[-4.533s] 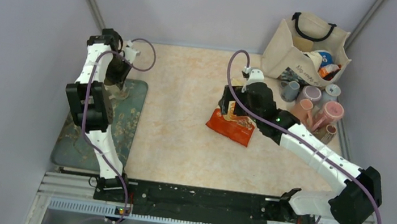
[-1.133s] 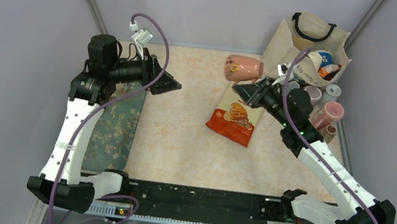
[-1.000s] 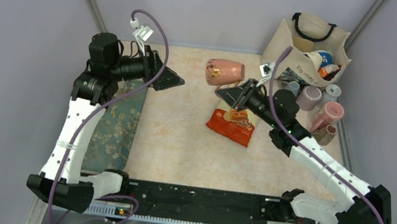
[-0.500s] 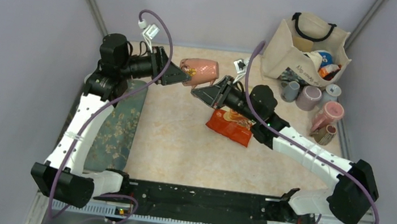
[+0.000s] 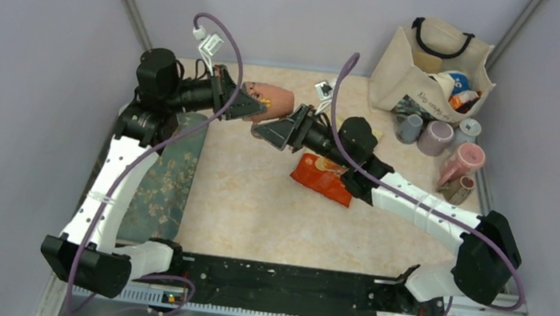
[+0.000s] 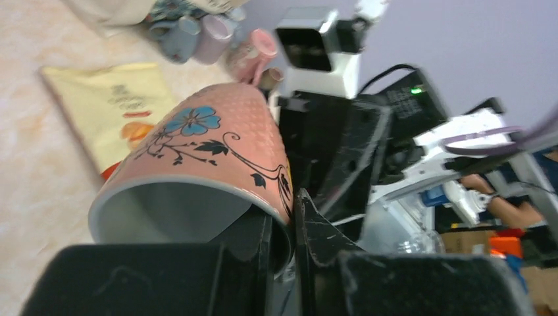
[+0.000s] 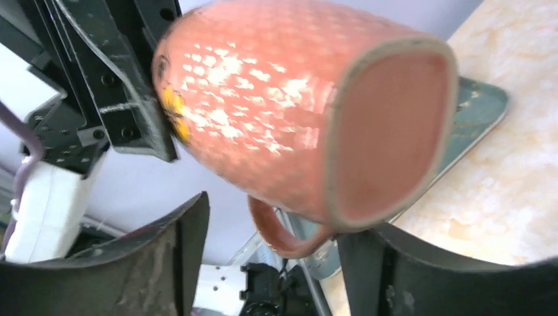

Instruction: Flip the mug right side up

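A pink mug (image 5: 271,102) with a dark floral print hangs in the air on its side, above the far middle of the table. My left gripper (image 5: 254,110) is shut on its rim, one finger inside and one outside, as the left wrist view shows (image 6: 283,227); the mug (image 6: 197,148) opens toward that camera. My right gripper (image 5: 270,131) is open just under and right of the mug. In the right wrist view the mug's base (image 7: 388,131) faces the camera, and the handle (image 7: 283,234) hangs between the spread jaws of the right gripper (image 7: 276,263).
An orange snack bag (image 5: 327,178) lies under the right arm. A green patterned mat (image 5: 169,181) lies at the left. A canvas tote (image 5: 432,64) and several mugs (image 5: 442,138) stand at the back right.
The right arm carried the mug leftward from near the tote to the left gripper. The left gripper came in and closed on the rim. The right jaws now stand open.
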`<state>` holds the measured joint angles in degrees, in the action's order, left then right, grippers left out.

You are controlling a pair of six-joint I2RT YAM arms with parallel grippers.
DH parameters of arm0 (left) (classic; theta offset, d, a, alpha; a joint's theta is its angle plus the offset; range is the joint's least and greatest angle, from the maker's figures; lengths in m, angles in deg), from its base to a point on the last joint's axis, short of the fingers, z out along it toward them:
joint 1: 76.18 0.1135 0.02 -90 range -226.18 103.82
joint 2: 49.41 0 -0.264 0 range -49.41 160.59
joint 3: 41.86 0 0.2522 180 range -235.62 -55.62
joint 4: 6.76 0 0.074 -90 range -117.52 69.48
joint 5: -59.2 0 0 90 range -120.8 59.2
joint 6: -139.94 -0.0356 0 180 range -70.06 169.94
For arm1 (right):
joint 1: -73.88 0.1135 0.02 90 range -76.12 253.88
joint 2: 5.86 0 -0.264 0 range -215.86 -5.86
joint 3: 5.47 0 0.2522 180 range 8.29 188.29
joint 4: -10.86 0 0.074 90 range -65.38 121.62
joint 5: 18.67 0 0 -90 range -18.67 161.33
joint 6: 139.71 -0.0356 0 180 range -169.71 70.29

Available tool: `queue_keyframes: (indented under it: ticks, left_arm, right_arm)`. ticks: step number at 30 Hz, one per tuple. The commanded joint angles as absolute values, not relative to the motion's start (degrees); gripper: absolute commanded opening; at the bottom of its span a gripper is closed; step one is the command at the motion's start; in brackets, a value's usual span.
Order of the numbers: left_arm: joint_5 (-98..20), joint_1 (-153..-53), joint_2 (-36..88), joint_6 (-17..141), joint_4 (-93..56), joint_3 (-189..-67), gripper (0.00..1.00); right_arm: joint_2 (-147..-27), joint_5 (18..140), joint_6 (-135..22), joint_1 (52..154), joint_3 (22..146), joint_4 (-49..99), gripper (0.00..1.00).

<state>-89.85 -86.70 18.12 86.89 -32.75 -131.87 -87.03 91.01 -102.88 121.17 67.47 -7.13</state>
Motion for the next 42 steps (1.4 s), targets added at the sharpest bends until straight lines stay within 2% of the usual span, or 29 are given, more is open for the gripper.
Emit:
queue_keyframes:
  ticks: [1, 5, 9, 11, 17, 24, 34, 39, 40, 42]
  left_arm:
    - [-71.8, -87.58, 18.49, 66.51, -52.38, -139.01, 0.0]
    - [-52.23, -87.15, 20.28, 47.81, -65.99, -144.2, 0.0]
    - [-35.93, -85.31, 19.06, 32.07, -68.65, -137.7, 0.0]
    - [-31.88, -83.07, 19.79, 25.4, -71.77, -134.49, 0.0]
    - [-31.49, -68.09, 26.07, 16.64, -73.6, -128.19, 0.0]
    - [-29.57, -56.51, 37.78, 12.89, -75.26, -131.89, 0.0]
    - [-32.98, -48.63, 45.4, 9.15, -72.52, -133.47, 0.0]
    - [-38.57, -45.64, 50.0, 8.46, -73.35, -137.21, 0.0]
    - [-38.75, -45.48, 50.86, 8.43, -73.23, -137.7, 0.01]
    - [-38.9, -45.37, 52.61, 8.32, -73.96, -138.93, 0.11]
  right_arm:
    - [-85.22, 81.9, -92.8, 122.97, 71.41, 1.46, 0.97]
    - [-81.83, 75.05, -86.16, 122.97, 69.5, 11.11, 0.99]
    - [-77.38, 69.13, -78.57, 122.92, 68.99, 20.16, 0.99]
    - [-75.74, 65.72, -75.2, 122.9, 69.52, 24.09, 0.99]
    - [-72.83, 58.41, -69.97, 122.73, 69.6, 29.99, 0.99]
    - [-72.37, 56.82, -67.35, 122.31, 71.13, 33.68, 0.99]
    - [-70.77, 54.79, -65.14, 121.96, 71.37, 35.33, 0.99]
    - [-69.39, 52.78, -63.95, 121.13, 70.51, 35.89, 0.99]
    - [-69.36, 52.13, -63.62, 120.64, 70.13, 36.18, 0.99]
    - [-69.6, 51.35, -63.47, 118.63, 69.76, 37.71, 0.99]
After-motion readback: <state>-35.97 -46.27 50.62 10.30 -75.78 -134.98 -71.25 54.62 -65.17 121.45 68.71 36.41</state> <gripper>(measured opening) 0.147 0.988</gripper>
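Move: My left hand already holds the pink mug by its rim, high up. The tray's middle lies about 35 cm to that hand's left, barely ahead and some 40 cm down. On it, the white mug stands about 15 cm ahead and 32 cm left of that hand, and another pink mug about 12 cm ahead and 43 cm left. From my right hand, the held mug's middle is about 6 cm ahead and slightly above; the chips bag is 12 cm ahead, 24 cm right, 35 cm below. I keep the rim pinched in my left hand and carry the mug some 40 cm left and 32 cm down to the tray, bowing forward at first, rolling the wrist roughly 75 degrees so the fingers go from pointing right to pointing down, then slowing. My right hand opens fully off the handle and backs right about 14 cm and down, fingertips tipping downward. ##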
